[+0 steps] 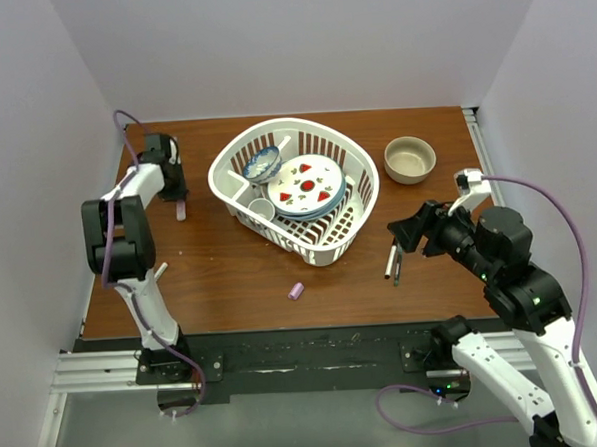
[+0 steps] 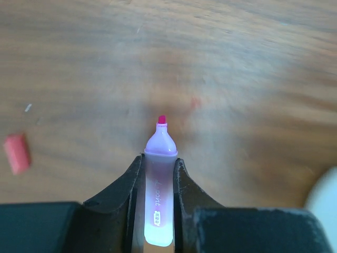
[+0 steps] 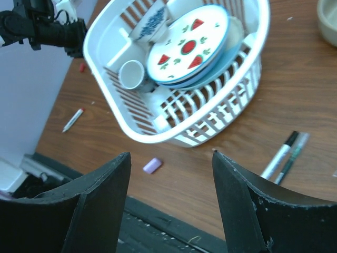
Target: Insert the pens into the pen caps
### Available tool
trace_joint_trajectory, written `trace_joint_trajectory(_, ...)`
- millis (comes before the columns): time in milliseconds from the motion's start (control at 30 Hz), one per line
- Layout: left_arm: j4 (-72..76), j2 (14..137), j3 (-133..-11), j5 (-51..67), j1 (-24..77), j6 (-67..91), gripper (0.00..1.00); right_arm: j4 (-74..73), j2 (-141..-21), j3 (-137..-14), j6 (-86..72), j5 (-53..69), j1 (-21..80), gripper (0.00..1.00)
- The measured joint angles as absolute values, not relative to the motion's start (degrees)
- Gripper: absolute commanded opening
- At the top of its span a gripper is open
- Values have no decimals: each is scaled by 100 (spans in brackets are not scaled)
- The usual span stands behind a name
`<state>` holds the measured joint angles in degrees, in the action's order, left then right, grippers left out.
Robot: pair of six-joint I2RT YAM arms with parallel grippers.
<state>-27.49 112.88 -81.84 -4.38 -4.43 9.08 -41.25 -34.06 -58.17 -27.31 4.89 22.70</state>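
Observation:
My left gripper (image 2: pixel 159 158) is shut on the lilac-pink pen (image 2: pixel 160 141), whose red tip points out over the wood. The same gripper (image 1: pixel 176 193) is at the table's far left with the pen (image 1: pixel 181 211) hanging below it. A red cap (image 2: pixel 17 153) lies on the table to the left of the pen. The lilac cap (image 1: pixel 296 292) lies near the front edge, also in the right wrist view (image 3: pixel 152 165). My right gripper (image 3: pixel 170 154) is open and holds nothing. Just beyond it (image 1: pixel 398 235) lie a white-barrelled pen (image 3: pixel 279 155) and a dark pen (image 3: pixel 294 153), side by side. Another white pen (image 3: pixel 72 119) lies at the left.
A white basket (image 1: pixel 364 176) with a plate, a bowl and a cup stands mid-table, between the two arms. A beige bowl (image 1: pixel 410 160) sits at the back right. The table's front edge runs just in front of the lilac cap.

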Motion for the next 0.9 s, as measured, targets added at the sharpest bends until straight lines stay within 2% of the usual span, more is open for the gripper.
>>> trace_joint_trajectory(267,-2464,9052,-7474,-141,-360,1459,0,-3288,-4390,-5911,-3369,1157,2276,67)
trace_joint_trajectory(367,-2224,8315,-7214,73,-152,1660,0,-2845,-4910,-5927,-3614,1072,2493,67)
trace_joint_trajectory(633,-1754,7196,-6508,980,423,2510,0,-1914,-6873,-6648,-3798,-58,4851,65)
trace_joint_trajectory(900,-1247,6482,-5935,1723,484,3389,0,-1284,-8954,-8147,-3728,-733,5826,62)
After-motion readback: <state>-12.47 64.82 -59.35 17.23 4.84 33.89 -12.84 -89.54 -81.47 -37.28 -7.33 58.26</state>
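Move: The left hand already grips the uncapped pink pen; the right hand's open fingers are about 47 cm right of it, 26 cm back and 26 cm higher, and the basket's middle is about 29 cm to its right, level ahead. From the right hand the pink pen is some 25 cm ahead, 47 cm left and 26 cm below; the basket is about 26 cm ahead, 18 cm left and 22 cm down. Left hand lifts its gripped pink pen 25 cm and rightward; open right hand sweeps 30 cm left towards it. ##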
